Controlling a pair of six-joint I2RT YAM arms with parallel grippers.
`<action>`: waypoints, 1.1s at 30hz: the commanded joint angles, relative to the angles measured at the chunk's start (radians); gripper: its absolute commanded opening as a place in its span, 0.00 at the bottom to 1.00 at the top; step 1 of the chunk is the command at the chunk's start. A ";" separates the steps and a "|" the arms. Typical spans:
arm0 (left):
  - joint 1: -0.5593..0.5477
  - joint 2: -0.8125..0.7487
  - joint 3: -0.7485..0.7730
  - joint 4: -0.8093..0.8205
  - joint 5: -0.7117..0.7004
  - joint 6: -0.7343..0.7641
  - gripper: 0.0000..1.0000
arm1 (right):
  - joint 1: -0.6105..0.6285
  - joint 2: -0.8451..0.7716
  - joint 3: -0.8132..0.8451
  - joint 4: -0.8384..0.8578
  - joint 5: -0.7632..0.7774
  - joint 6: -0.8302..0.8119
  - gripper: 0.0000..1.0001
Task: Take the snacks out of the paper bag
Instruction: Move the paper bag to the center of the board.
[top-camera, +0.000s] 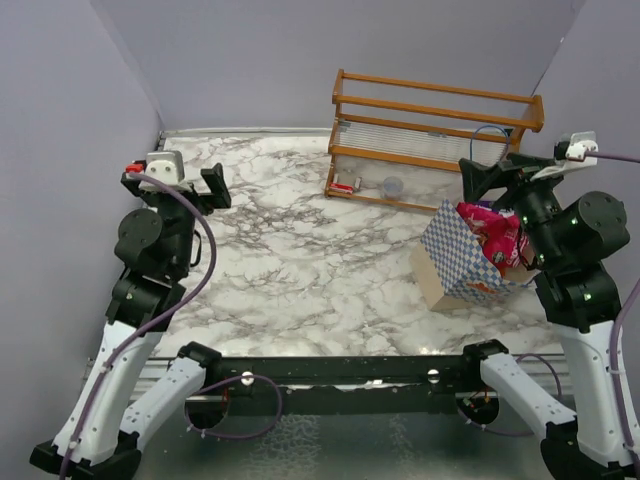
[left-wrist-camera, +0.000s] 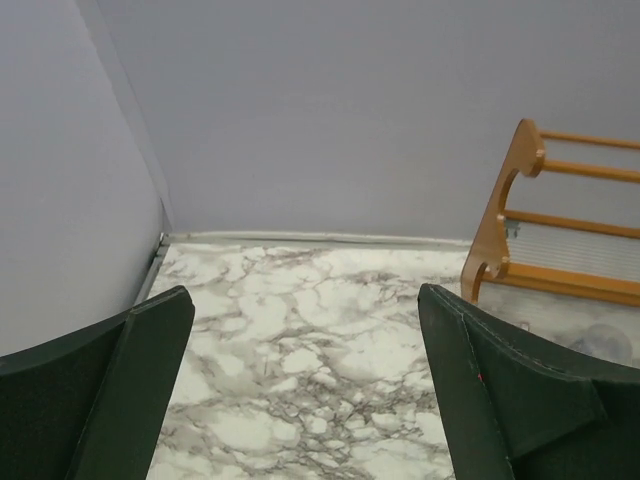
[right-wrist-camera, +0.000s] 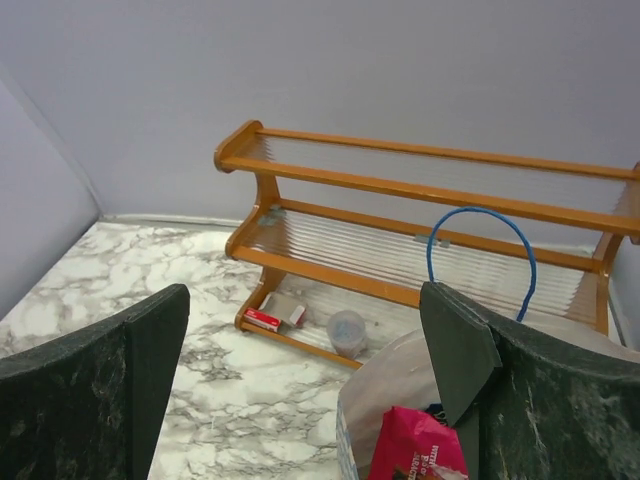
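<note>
The blue-and-white checkered paper bag stands tilted at the right of the marble table, its mouth facing my right arm. Pink-red snacks fill its opening; other packets are hidden inside. In the right wrist view the bag's cream inner wall and a pink-red packet sit low between the fingers, with a blue cord handle looping above. My right gripper is open just above the bag's mouth, holding nothing. My left gripper hangs open over bare marble at the far left, seen from above.
A wooden rack stands at the back right, behind the bag. On its lowest shelf lie a small red-and-white box and a clear plastic cup. Grey walls close the table at the left, back and right.
</note>
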 joint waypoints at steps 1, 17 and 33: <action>0.029 0.005 -0.095 0.137 0.013 0.010 0.99 | -0.028 0.032 0.003 0.000 0.074 0.058 0.99; 0.075 0.022 -0.309 0.362 0.036 0.013 0.99 | -0.082 0.069 -0.126 -0.020 0.228 0.316 0.99; 0.078 0.045 -0.334 0.457 0.059 -0.007 0.99 | -0.090 0.320 -0.062 0.056 0.327 0.448 0.98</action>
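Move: The paper bag's blue rope handle stands at its far rim, roughly 12 cm ahead of the right hand, 5 cm to its right and 12 cm lower. A red snack pack in the bag is about level with this hand, 5 cm right and 20 cm below. The wooden rack stands some 27 cm ahead, 5 cm left and 22 cm below. The handle lies about 52 cm right of the left hand, 11 cm ahead and 12 cm below. The bag's blue handle is what the right hand closes in on, fingers wide open: first forward and to the right, then mostly down, ending about 12 cm lower and 8 cm farther out, while the wrist tips down, turns clockwise and rolls left side up, each some 20 degrees. The empty, open left hand sinks and edges forward, then lifts slightly. ##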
